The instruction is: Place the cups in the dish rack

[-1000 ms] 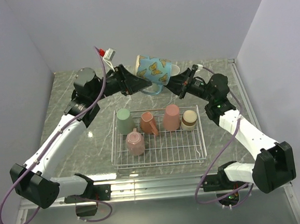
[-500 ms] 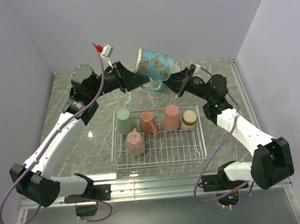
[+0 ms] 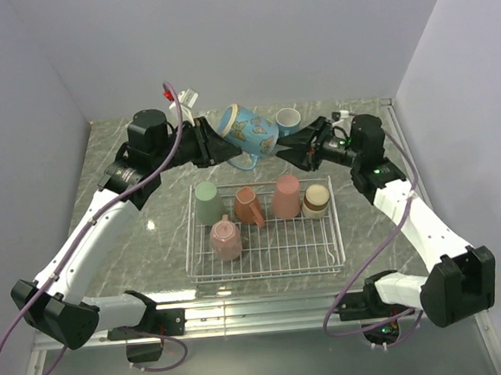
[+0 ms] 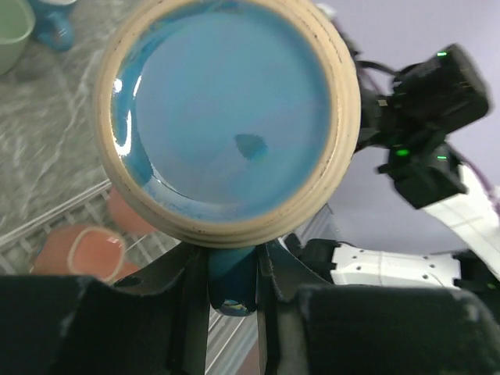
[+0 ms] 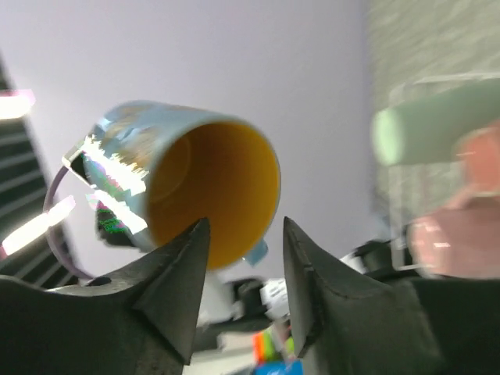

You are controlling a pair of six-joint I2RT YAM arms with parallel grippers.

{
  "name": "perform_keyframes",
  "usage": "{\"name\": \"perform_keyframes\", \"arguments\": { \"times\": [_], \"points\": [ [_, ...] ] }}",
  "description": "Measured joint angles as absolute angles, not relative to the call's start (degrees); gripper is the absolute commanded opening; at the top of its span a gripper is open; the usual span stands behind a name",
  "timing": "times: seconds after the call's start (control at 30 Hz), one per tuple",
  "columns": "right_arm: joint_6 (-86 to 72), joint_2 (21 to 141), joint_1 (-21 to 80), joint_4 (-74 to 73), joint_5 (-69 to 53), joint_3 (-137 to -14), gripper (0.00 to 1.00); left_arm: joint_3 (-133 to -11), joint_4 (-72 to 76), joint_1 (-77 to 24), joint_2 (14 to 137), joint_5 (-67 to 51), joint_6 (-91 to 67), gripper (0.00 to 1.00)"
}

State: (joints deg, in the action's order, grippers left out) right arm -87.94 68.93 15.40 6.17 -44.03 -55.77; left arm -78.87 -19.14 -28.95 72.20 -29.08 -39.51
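A blue butterfly mug with a yellow inside hangs tilted above the far edge of the white wire dish rack. My left gripper is shut on its handle. The left wrist view shows the mug's blue base and the handle pinched in my left gripper. My right gripper stands open just right of the mug, apart from it. In the right wrist view my right gripper is open in front of the mug's mouth. The rack holds a green cup, a salmon mug, a pink cup, a brown cup and a pink mug.
A small blue cup stands on the marble table behind the grippers. Grey walls close the table in at the back and both sides. In the left wrist view a green cup and a blue one show at the top left.
My right gripper has opened, let go of the butterfly mug and drawn back to the right. My left gripper closed on the handle and now carries the mug alone, slightly lower and tilted.
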Motion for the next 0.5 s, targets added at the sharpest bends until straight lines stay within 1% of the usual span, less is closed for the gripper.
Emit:
{"name": "perform_keyframes", "arguments": {
  "times": [0.13,0.3,0.4,0.5],
  "points": [
    [-79.5,67.0,11.8,-5.3,-42.2,-57.1,0.52,-78.3,-23.0,-28.6,72.0,-26.5,-38.3,0.00],
    [-67.5,66.6,6.6,-21.6,-38.0,-63.0,0.52,-78.3,-26.1,-28.6,71.9,-26.0,-35.7,0.00],
    [-61.5,66.3,3.2,-28.3,-35.9,-66.7,0.51,-78.1,-27.8,-29.0,71.8,-26.1,-33.8,0.00],
    [-58.2,65.8,1.5,-31.6,-34.7,-68.4,0.49,-78.0,-30.3,-31.2,71.9,-25.5,-31.5,0.00]
  ]
}}
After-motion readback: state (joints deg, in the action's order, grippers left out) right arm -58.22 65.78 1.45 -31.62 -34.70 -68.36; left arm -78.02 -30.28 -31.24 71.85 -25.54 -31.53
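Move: The left hand holds the butterfly cup by its handle. The rack's free front-row spot is about 10 cm back, 7 right and 30 below; from this hand the pink mug is 8 back, 4 left, and the orange mug 2 ahead, 3 right, both 30 below. The open right hand is just off that cup, whose middle is 4 ahead, 9 left, 3 above; the blue cup stands some 32 ahead, 5 right, 29 below. With the butterfly cup's handle still pinched, the left hand sinks about 5 cm towards the rack, drawing back a couple of centimetres near the end while its fingertips dip roughly 10 degrees. The right hand, already clear of the cup's mouth, swings about 10 cm to the right and away from the cup, sinking 3 cm on the way, its fingertips tipping down and turning clockwise while the fingers stay half open. ##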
